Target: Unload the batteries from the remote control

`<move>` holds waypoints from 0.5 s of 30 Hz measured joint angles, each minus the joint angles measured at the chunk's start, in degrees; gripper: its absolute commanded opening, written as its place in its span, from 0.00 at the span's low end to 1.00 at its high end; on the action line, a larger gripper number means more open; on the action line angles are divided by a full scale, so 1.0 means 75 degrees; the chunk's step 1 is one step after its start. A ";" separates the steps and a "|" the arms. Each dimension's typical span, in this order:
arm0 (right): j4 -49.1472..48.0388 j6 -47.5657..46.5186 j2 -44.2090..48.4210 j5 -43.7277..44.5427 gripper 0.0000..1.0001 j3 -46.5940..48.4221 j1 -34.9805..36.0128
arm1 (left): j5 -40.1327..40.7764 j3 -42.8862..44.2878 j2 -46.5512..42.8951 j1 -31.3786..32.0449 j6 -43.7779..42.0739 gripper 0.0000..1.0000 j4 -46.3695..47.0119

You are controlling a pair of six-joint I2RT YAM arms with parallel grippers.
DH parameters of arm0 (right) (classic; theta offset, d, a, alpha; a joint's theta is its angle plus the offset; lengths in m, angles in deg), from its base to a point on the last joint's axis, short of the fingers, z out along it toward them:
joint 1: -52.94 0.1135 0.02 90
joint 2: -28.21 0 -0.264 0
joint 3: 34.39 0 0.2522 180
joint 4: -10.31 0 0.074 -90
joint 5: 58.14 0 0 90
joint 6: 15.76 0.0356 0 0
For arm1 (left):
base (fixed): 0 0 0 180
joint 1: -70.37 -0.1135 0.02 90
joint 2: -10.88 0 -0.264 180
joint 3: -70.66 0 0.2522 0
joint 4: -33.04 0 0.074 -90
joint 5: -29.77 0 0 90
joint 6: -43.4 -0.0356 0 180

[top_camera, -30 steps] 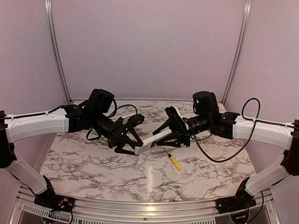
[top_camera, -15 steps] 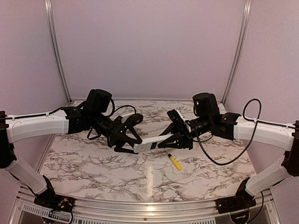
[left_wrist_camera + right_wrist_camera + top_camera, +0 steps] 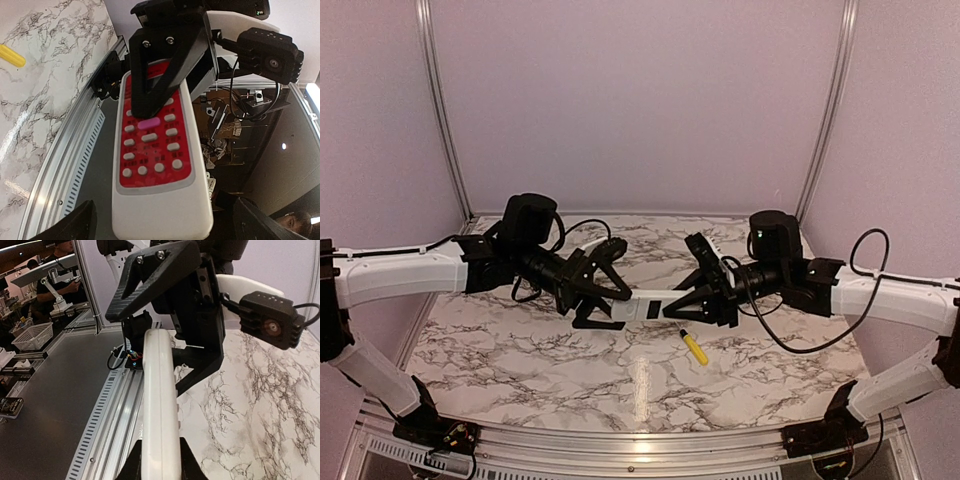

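Observation:
The slim white remote control (image 3: 642,306) hangs level above the table between both arms. My right gripper (image 3: 684,304) is shut on its right end; in the right wrist view the remote control (image 3: 159,390) runs edge-on out of that gripper (image 3: 159,468). My left gripper (image 3: 612,290) stands open around the left end, fingers clear of it. The left wrist view shows the red button panel (image 3: 152,145) facing that camera, with the left gripper (image 3: 167,226) spread wide on either side of the near end. The batteries are hidden.
A yellow-handled screwdriver (image 3: 694,347) lies on the marble table (image 3: 520,350) just below the right gripper; the same screwdriver (image 3: 11,55) shows in the left wrist view. The table's aluminium front rail (image 3: 620,445) runs along the near edge.
The left gripper has opened and let go of the remote. The right gripper has shut on its other end, and the remote has swung from tilted to level.

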 measured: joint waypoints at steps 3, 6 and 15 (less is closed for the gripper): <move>-0.0265 0.0522 0.0216 0.0117 0.00 -0.0227 0.0000 | 0.0221 -0.0047 -0.0119 -0.0102 -0.0172 0.99 -0.0076; -0.0609 0.1221 0.0463 0.0286 0.00 -0.0463 0.0000 | 0.0527 -0.0055 -0.0315 -0.0306 -0.0510 0.99 -0.0379; -0.0944 0.3940 0.0653 0.0985 0.00 -0.0688 0.0000 | 0.2232 0.0498 -0.0787 -0.0580 -0.2471 0.98 -0.2273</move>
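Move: The remote control lies crosswise in the right fingers, its middle about 4 cm to the left of the right hand point and level with it. That middle is some 5 cm to the right of the left hand, level with it, and the remote's free end is still between the wide-open left fingers. The yellow screwdriver is on the table roughly 8 cm ahead, 8 cm to the right and 23 cm below the right hand. The remote stays pinched in the right fingers and is turned nearly on the spot, the right wrist rolling about 25 degrees forward and down with some clockwise swing. Meanwhile the left hand, its fingers already wide open, draws off the free end, some 5 cm forward and 3 cm left, tilting and turning counter-clockwise as it goes. ##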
